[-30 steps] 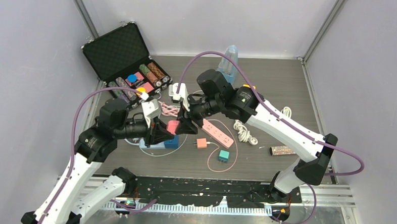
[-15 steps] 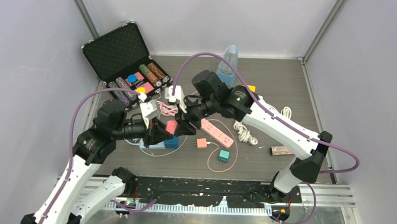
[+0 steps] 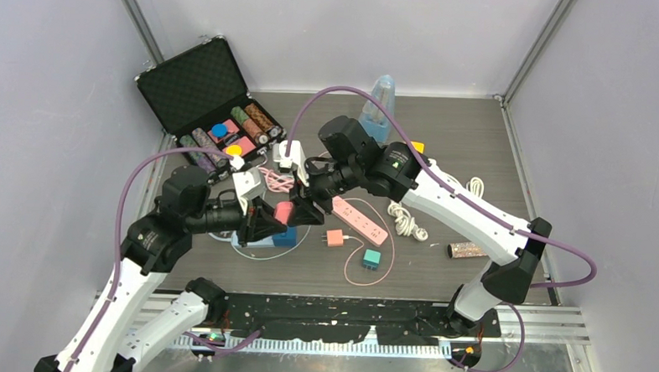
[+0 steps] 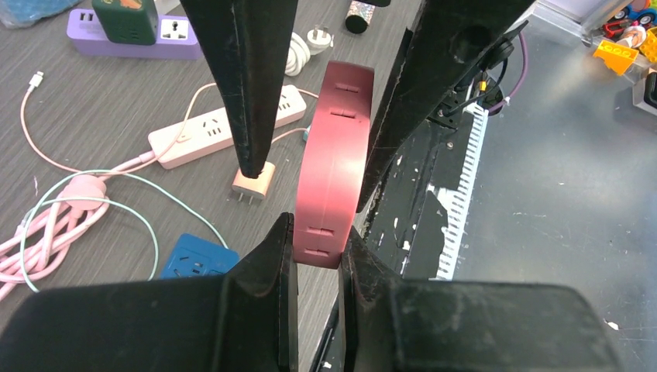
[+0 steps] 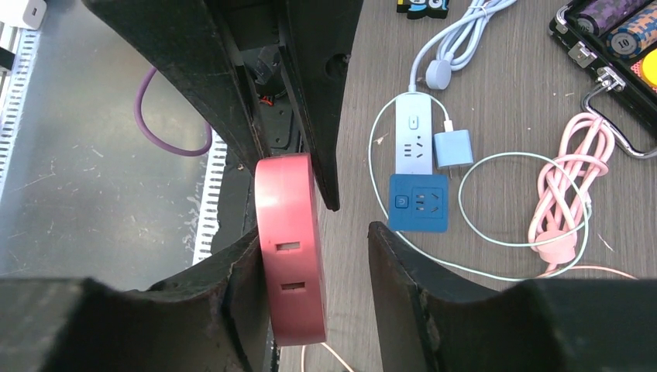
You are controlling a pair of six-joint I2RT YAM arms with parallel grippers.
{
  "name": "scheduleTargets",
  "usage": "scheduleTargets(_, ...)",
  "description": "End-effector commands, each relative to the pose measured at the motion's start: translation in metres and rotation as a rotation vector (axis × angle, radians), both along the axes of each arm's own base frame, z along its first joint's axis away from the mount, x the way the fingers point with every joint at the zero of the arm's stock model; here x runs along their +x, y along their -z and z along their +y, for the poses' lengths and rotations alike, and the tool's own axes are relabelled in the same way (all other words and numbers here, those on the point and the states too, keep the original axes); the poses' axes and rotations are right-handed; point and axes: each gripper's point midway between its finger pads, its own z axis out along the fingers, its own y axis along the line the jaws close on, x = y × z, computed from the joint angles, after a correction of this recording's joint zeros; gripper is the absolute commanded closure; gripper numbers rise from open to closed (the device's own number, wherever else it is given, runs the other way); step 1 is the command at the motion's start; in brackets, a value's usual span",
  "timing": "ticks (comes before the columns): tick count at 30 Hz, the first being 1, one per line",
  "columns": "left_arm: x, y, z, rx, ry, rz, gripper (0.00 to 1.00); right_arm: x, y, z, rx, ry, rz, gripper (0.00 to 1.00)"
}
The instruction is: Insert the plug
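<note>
A red rounded adapter with slots in its edge hangs above the table between the two grippers. My left gripper is shut on its near end; the left wrist view shows the adapter pinched between my left gripper's jaws. My right gripper is open around the other end. In the right wrist view the adapter rests against the left finger of my right gripper, with a wide gap to the other finger. A blue socket block lies on the table just below.
A pink power strip, a small orange plug and a teal plug lie to the right. A white cable coil, an open black case of chips, a water bottle and a pink cable bundle stand around.
Both grippers and the red adapter shifted slightly left over the last second. Almost nothing has moved in the last half second.
</note>
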Motion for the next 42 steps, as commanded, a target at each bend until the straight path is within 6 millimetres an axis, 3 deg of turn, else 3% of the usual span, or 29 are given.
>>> scheduleTargets(1,0.0,-0.014,0.0,-0.013,0.01,-0.044,1.0,-0.003,-0.03,0.003,0.085,-0.006,-0.035,0.51)
scheduleTargets(6,0.0,-0.016,-0.001,-0.022,0.011,-0.043,1.0,-0.003,-0.027,0.003,0.078,-0.009,-0.033,0.54)
scheduleTargets(12,0.0,-0.017,-0.002,-0.026,0.013,-0.037,1.0,-0.005,-0.021,0.004,0.062,-0.025,-0.033,0.51)
scheduleTargets(14,0.0,-0.016,-0.002,-0.024,0.012,-0.035,1.0,-0.006,-0.021,0.005,0.061,-0.028,-0.034,0.58)
scheduleTargets(17,0.0,-0.016,-0.001,-0.019,0.007,-0.033,1.0,-0.006,-0.022,0.006,0.066,-0.028,-0.036,0.8)
scheduleTargets(18,0.0,-0.016,-0.001,-0.019,0.004,-0.035,0.96,-0.005,-0.024,0.006,0.071,-0.027,-0.04,0.84)
scheduleTargets(19,0.001,-0.016,0.0,-0.017,-0.005,-0.036,0.84,-0.005,-0.024,0.006,0.072,-0.024,-0.04,0.91)
scheduleTargets(22,0.007,-0.016,0.006,-0.004,-0.061,-0.046,0.41,-0.003,-0.029,0.008,0.089,-0.01,-0.049,0.94)
scheduleTargets(25,0.014,-0.018,0.018,0.015,-0.154,-0.082,0.23,0.003,-0.028,0.009,0.1,0.028,-0.059,0.94)
scheduleTargets(30,0.011,-0.032,0.054,0.017,-0.353,-0.169,0.14,0.017,-0.026,0.016,0.122,0.081,-0.097,0.94)
scheduleTargets(37,-0.007,-0.075,0.134,-0.08,-0.775,-0.27,0.1,0.037,-0.006,0.043,0.119,0.113,-0.093,0.94)
scheduleTargets(41,-0.025,-0.09,0.141,-0.167,-0.774,-0.317,0.1,0.043,0.016,0.069,0.093,0.112,-0.11,0.94)
scheduleTargets(42,-0.028,-0.091,0.141,-0.184,-0.768,-0.323,0.1,0.045,0.03,0.078,0.068,0.113,-0.12,0.94)
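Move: The pink plug is held up in the left hand's fingertips, its middle about 2 cm to that hand's right and 1 cm ahead. From the right hand it sits between the open fingers, about 1 cm back and 1 cm left. Far below, by some 25 cm, the blue adapter lies about 4 cm ahead and 4 cm left of the right hand, the orange adapter 2 cm ahead and 8 cm right, and the pink power strip 7 cm ahead and 12 cm right. The pink plug changes hands in the air: the right fingers close from about half open and pinch it, then the left fingers spread wide and let go. The left hand pulls away about 13 cm left and 9 cm up, turning some 45 degrees, mostly counter-clockwise with the fingers tipping up, while the right carries the plug about 4 cm left, as far forward, and a little down. ##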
